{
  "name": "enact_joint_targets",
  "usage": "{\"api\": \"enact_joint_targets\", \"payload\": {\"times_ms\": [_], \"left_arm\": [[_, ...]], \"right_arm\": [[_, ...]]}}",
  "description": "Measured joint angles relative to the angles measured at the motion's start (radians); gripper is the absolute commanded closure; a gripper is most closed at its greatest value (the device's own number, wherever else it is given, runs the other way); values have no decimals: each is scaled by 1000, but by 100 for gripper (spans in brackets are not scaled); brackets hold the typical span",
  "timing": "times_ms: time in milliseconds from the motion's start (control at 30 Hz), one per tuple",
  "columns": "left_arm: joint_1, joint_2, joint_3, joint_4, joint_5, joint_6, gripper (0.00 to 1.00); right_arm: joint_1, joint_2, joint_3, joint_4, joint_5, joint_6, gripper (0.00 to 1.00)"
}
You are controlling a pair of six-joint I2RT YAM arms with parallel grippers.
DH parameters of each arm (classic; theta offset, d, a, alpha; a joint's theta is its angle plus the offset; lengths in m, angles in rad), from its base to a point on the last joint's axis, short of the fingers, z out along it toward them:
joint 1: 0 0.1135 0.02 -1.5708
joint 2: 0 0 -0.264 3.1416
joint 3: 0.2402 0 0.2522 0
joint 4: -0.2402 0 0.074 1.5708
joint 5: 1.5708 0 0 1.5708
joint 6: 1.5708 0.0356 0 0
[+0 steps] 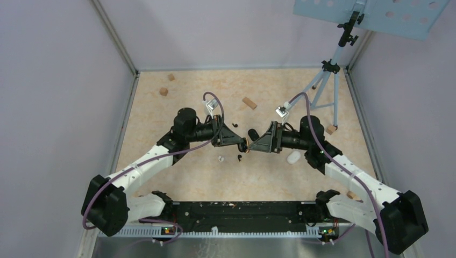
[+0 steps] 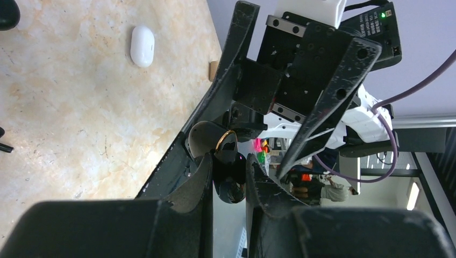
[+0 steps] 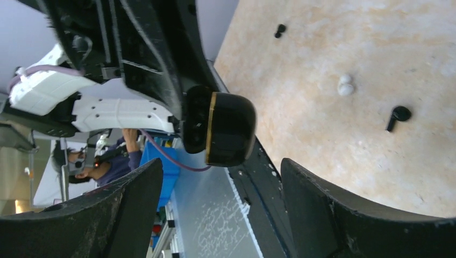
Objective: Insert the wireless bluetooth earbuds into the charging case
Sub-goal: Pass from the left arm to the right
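My left gripper (image 1: 244, 144) (image 2: 230, 173) is shut on a black charging case (image 1: 248, 145) (image 2: 227, 164) (image 3: 221, 129) with a gold band, held above the table's middle. I cannot tell whether its lid is open. My right gripper (image 1: 254, 146) (image 3: 220, 173) faces it tip to tip, open, its fingers (image 3: 322, 204) just short of the case and not touching it. Loose earbuds lie on the table: a black one (image 1: 239, 157) (image 3: 398, 114), a white one (image 1: 221, 159) (image 3: 346, 85), and one more black one (image 1: 235, 124) (image 3: 279, 29) farther back.
A white oval case (image 1: 293, 157) (image 2: 142, 45) lies right of the grippers and a second black case (image 1: 251, 133) just behind them. Wooden blocks (image 1: 249, 102) (image 1: 163, 91) are scattered at the back. A tripod (image 1: 328, 80) stands at the back right. Walls enclose the table.
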Motion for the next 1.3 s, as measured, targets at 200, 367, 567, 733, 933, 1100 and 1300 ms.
{"api": "enact_joint_targets", "payload": {"times_ms": [200,367,567,733,933,1100,1300], "left_arm": [[0,3,0,0,13,8,100],[0,18,0,0,22,11,100],[0,23,0,6,35,10,100],[0,37,0,9,41,10,100],[0,38,0,10,42,10,100],[0,38,0,12,45,10,100],[1,38,0,24,47,10,100]], "right_arm": [[0,0,-6,108,-50,46,22],[1,21,-6,154,-57,68,27],[10,60,-19,217,-55,98,29],[27,108,-32,254,-54,115,33],[36,129,-58,311,-54,141,42],[36,142,-73,339,-53,160,49],[36,160,-87,392,-51,187,54]]}}
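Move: The charging case is already pinched in the left fingertips, its middle about 1 cm to the right of that hand's point and level with it. From the open right hand it lies some 3 cm to the left, level in height and in reach. On the table about 20 cm below the right hand, a black earbud lies 7 cm ahead and 3 cm left, a black oval case 17 cm ahead and 2 cm right, and a white case 7 cm ahead and 17 cm right. The left hand keeps its pinch on the charging case, nearly still. Towards it comes the right gripper, rising about 2 cm, then easing left and sinking nearly 3 cm, with a slight roll of under 10 degrees. Its fingers close from wide to about half open on either side of the case's free end; a firm hold by them can't be seen yet. ##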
